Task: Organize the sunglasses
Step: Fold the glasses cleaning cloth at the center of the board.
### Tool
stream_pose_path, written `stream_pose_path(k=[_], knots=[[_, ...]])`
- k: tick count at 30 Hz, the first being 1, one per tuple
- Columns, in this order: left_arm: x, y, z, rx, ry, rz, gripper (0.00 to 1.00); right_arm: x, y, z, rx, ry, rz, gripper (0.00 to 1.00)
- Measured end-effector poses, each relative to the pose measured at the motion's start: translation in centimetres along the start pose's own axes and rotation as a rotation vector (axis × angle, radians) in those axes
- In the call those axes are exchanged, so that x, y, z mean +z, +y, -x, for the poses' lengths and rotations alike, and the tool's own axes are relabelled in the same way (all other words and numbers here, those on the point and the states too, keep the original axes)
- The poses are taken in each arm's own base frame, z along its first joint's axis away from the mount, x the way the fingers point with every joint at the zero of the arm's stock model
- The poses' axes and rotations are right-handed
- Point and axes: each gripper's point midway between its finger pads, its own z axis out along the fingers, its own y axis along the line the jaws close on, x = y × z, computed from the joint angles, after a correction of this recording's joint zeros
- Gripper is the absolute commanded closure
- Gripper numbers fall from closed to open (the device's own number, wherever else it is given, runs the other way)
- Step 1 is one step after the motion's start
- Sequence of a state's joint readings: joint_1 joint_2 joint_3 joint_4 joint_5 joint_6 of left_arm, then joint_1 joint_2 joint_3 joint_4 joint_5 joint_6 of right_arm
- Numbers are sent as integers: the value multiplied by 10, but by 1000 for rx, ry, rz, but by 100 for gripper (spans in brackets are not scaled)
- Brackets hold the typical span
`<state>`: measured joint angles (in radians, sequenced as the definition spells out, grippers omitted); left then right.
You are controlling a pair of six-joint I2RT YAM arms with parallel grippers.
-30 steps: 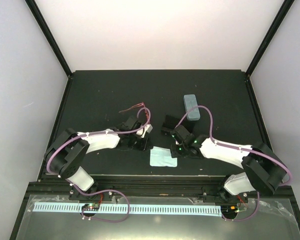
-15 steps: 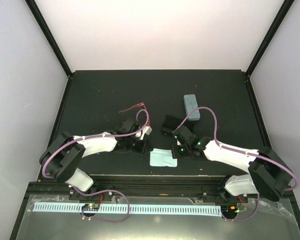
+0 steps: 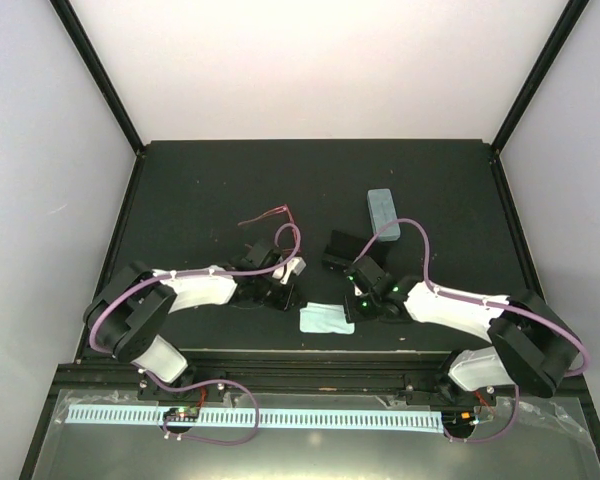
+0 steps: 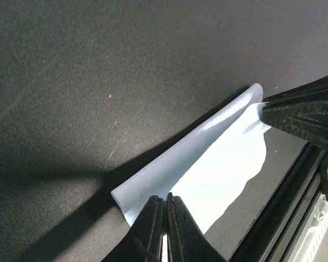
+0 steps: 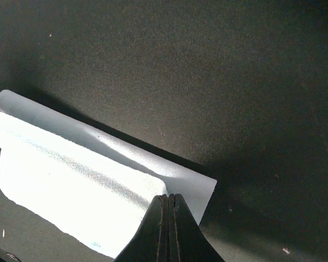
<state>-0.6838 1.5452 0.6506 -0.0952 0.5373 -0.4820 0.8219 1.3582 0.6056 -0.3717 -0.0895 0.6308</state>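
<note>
A red wire-framed pair of sunglasses [image 3: 266, 215] lies on the dark mat behind the left wrist, and neither gripper touches it. A light blue cloth [image 3: 326, 319] lies near the front edge, doubled over along a rolled fold [image 4: 180, 161]. My left gripper [image 4: 165, 198] is shut on the cloth's left end [image 3: 298, 303]. My right gripper [image 5: 168, 197] is shut on its right end [image 3: 353, 310]. The right gripper's fingers [image 4: 303, 117] show in the left wrist view, at the cloth's far corner.
A pale blue oblong case [image 3: 383, 214] lies at the back right of the mat [image 3: 200, 190]. A dark object [image 3: 338, 247] sits beside the right wrist; what it is I cannot tell. The table's black front rail [image 3: 310, 355] runs just below the cloth.
Both grippers have moved toward the front edge, drawing the cloth's far edge over with them. The cloth now looks narrower front to back.
</note>
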Motion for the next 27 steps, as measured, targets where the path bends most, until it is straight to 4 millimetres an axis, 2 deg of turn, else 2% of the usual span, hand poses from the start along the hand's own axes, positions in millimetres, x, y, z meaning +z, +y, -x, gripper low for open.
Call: stream_pose_path(k=[6,8,9,13,17,22,27], knots=[[3,0,-8,0,23,-7,98,2,0,-5,0,16,11,99],[4,-1,-10,3,29,-9,98,3,0,-7,1,22,14,96],[4,-1,-11,4,32,-11,95,3,0,-8,0,25,16,93],[5,-4,-13,14,44,-25,73,4,-1,-13,3,41,23,77],[5,-7,-19,16,64,-51,64,4,6,-19,-2,55,76,67],[2,-13,-32,15,93,-102,62,-4,17,-31,-8,79,170,66],[-10,-22,-37,40,72,-139,63,-17,22,-36,-12,77,218,65]])
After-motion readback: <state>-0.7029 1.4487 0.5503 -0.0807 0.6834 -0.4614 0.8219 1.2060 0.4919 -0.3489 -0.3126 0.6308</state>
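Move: Each hand still pinches one end of the cleaning cloth's folded-over edge. The cloth's middle lies about 6 cm to the right and 2 cm back of the left hand, some 6 cm to the left and 1 cm back of the right hand, roughly 1 cm lower. The black case stands about 13 cm ahead and 13 cm to the right of the left hand, some 16 cm straight ahead of the right. The red glasses lie about 19 cm ahead and 3 cm left of the left hand. Keeping their pinch, both hands draw the flap's free edge back towards the cloth's near edge, easing down a little, for about 1.5 cm. Both then open partway to let go of the corners and carry on back, lifting at the end, some 4.5 cm back in all; the right hand also tilts about 10 degrees. ##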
